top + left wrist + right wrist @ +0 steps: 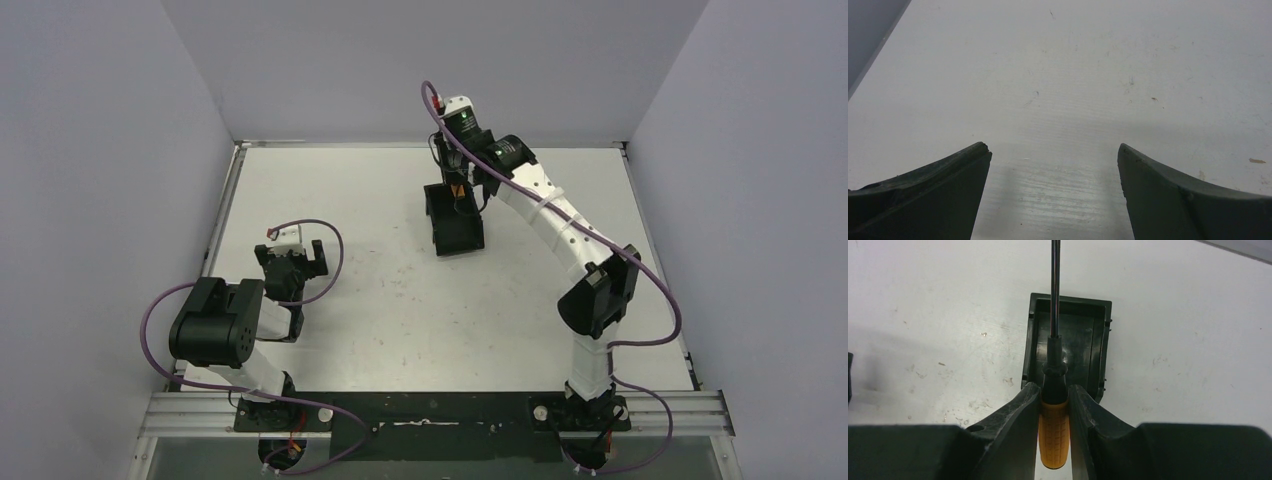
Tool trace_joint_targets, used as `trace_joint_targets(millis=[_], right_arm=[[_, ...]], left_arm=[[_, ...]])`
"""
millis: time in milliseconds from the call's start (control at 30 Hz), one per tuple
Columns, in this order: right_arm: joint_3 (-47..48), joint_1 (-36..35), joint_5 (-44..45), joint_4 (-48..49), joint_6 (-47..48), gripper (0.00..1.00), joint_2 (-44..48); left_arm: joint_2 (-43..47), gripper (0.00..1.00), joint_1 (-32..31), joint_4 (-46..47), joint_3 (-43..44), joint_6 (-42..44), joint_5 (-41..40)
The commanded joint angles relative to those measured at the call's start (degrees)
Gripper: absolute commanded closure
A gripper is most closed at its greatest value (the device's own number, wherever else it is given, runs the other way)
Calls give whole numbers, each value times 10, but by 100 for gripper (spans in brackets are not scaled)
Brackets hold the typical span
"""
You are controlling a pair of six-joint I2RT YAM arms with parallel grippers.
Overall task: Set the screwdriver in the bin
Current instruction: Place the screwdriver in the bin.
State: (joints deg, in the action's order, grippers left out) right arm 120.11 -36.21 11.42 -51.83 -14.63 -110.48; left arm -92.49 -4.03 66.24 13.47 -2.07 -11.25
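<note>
My right gripper (1054,390) is shut on the screwdriver (1053,430), clamping its orange ribbed handle with the dark collar and thin metal shaft pointing forward over the bin (1088,345). The bin is a small black open tray lying on the white table below the tool. From the top view the right gripper (458,185) hovers over the far end of the bin (455,228), with a bit of the orange screwdriver (457,190) showing. My left gripper (1054,150) is open over bare table, nothing between its fingers; in the top view the left gripper (292,262) sits at the left.
The white table (400,300) has grey walls on the left, back and right. A metal rail (430,410) runs along the near edge by the arm bases. Purple cables loop off both arms.
</note>
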Motion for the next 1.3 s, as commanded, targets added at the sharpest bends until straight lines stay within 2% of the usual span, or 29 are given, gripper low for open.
trace_joint_targets(millis=[0, 333, 600, 900, 1133, 1267], right_arm=[[-59, 22, -52, 70, 31, 100, 11], [-221, 48, -96, 204, 61, 100, 5], [-281, 55, -110, 260, 73, 100, -30], [-296, 58, -110, 294, 107, 100, -66], [-306, 58, -126, 310, 128, 96, -87], [-304, 59, -130, 311, 131, 82, -89]], left_arm=[[1, 3, -1, 30, 11, 4, 5], [2, 3, -1, 30, 11, 4, 5], [3, 3, -1, 30, 11, 3, 5], [2, 3, -1, 30, 11, 4, 5], [2, 3, -1, 30, 11, 4, 5], [2, 3, -1, 31, 11, 4, 6]])
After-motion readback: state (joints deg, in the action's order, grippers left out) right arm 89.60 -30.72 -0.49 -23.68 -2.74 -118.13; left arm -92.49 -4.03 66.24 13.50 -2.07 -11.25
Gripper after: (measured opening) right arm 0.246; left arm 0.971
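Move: The right hand already pinches the screwdriver by its orange handle, shaft pointing out ahead, and hangs high over the near half of the bin. The bin's middle lies about 5 cm farther out, roughly 1 cm to the right and some 24 cm below the hand; no other loose thing stands near. From the idle left hand the bin is about 10 cm ahead, 35 cm to the right and around 3 cm lower. Down, quickly and almost straight, the right hand sinks about 20 cm with the screwdriver towards the open bin, drifting just over a centimetre forward and easing to a hover close over the bin's near part. On the way the fingers tip some 10 degrees further down and the hand turns about as much counter-clockwise, the grip on the handle kept throughout. ##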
